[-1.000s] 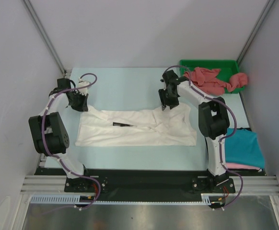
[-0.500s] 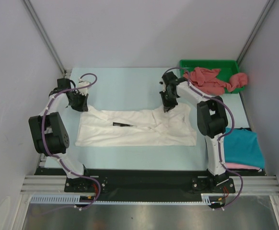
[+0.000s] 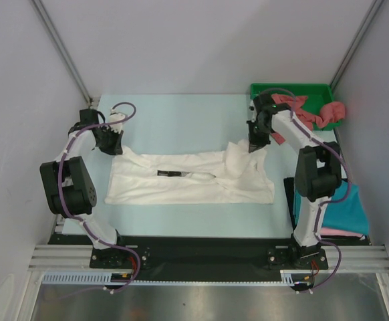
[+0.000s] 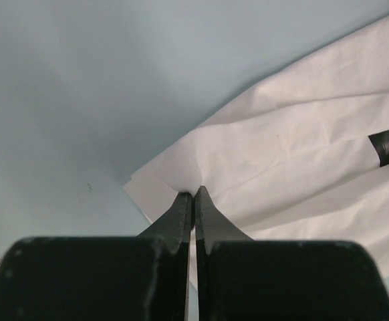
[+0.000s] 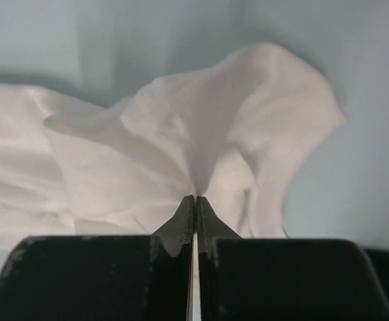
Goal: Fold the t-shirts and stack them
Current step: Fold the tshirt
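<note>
A white t-shirt [image 3: 181, 182] lies spread across the middle of the table, its black print partly showing between folds. My left gripper [image 3: 110, 146] is shut on the shirt's far left corner [image 4: 181, 175]. At the far right part of the white shirt [image 5: 201, 134], my right gripper [image 3: 254, 147] is shut on the cloth, which rises in a bunched peak [image 3: 240, 152]. Dusty red t-shirts [image 3: 301, 112] lie heaped in and over the green tray. A folded teal t-shirt [image 3: 341, 207] rests on a pink one [image 3: 341, 232] at the right edge.
The green tray [image 3: 275, 89] stands at the back right corner, close behind my right arm. The teal and pink pile sits beside the right arm's base. Grey walls close in the light blue table [image 3: 174, 120] on three sides.
My right gripper has shut on the white shirt's far right part and pulled it right, lifting the cloth into a peak. The left gripper has stayed shut and still.
</note>
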Available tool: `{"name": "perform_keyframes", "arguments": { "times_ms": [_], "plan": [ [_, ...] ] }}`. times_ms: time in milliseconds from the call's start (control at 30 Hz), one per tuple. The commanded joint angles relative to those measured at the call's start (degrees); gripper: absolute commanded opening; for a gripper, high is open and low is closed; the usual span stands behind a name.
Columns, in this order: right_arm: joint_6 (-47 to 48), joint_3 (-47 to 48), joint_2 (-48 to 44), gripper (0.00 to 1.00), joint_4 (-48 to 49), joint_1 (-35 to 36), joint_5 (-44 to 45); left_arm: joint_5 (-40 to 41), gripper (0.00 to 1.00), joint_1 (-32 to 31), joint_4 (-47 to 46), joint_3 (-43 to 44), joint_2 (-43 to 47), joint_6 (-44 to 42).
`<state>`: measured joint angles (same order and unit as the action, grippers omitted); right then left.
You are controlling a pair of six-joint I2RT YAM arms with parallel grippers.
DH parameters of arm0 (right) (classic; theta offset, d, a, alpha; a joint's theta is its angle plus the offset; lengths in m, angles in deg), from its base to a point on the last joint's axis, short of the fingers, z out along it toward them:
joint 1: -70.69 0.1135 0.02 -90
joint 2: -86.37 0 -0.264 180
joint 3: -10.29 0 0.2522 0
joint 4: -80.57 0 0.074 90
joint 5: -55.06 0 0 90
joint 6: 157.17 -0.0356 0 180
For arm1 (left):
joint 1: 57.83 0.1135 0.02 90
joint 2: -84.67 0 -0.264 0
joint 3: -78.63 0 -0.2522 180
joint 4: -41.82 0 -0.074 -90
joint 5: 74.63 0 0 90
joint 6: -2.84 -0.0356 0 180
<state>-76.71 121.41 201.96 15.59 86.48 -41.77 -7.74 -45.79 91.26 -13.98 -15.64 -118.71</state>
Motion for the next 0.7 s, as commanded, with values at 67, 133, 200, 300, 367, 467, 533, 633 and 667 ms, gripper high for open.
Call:
{"name": "perform_keyframes", "arguments": {
  "times_ms": [67, 133, 200, 300, 367, 467, 533, 633, 667],
  "plan": [
    [-1.0, -10.1, -13.0, 0.00, -5.5, -4.9, 0.5, -1.5, 0.00, 0.1, -0.3, -0.7, 4.9, -6.7],
    [-1.2, -13.1, -15.5, 0.00, -6.4, -6.2, -0.4, -1.5, 0.00, 0.1, 0.3, -2.2, 5.5, -8.5],
    [-1.9, -17.5, -19.0, 0.00, -7.7, -6.7, -1.5, -1.7, 0.00, 0.1, 0.9, -3.5, 6.6, -11.5],
    [-3.2, -24.8, -23.5, 0.00, -6.7, -7.5, -5.5, -1.6, 0.00, 0.3, 1.4, -6.5, 7.8, -15.7],
    [-3.9, -27.9, -25.7, 0.00, -5.4, -7.6, -5.9, -1.8, 0.01, 0.6, 3.1, -7.8, 8.5, -19.7],
    [-5.1, -32.1, -27.3, 0.00, -3.1, -8.0, -6.2, -3.0, 0.26, 1.8, 7.2, -8.3, 9.9, -26.3],
    [-5.4, -33.2, -27.5, 0.00, -1.9, -8.1, -7.5, -2.6, 0.46, 1.9, 11.1, -7.9, 10.9, -31.2],
    [-5.6, -33.2, -26.6, 0.00, -0.5, -8.0, -8.1, -1.0, 0.61, 1.8, 17.0, -7.1, 12.9, -39.3],
    [-5.5, -33.1, -26.5, 0.00, 0.0, -8.0, -8.2, -0.3, 0.66, 1.4, 16.7, -7.1, 13.8, -40.2]
  ]
}}
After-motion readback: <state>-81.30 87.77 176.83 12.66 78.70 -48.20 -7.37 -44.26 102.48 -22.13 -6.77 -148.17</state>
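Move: The right fingers, shut on the t-shirt's far right part, have the shirt's near right corner about 22 cm back, 9 cm to the right and 5 cm below; the green bin is some 19 cm ahead and 18 cm right, the blue cloth about 23 cm back and 32 cm right. For the left fingers, still pinching the far left corner, the near left corner lies some 21 cm back, 5 cm left, slightly below; the black print about 9 cm back, 21 cm right. Keep the right gripper shut on the cloth and sweep it about 15 cm back and 6 cm right towards the near right corner, arcing up slightly before sinking and tipping the fingers back towards the base. Draw the left gripper back too, about 7 cm in all, pulling its pinched corner along before opening to let go, while turning some 25 degrees clockwise. ##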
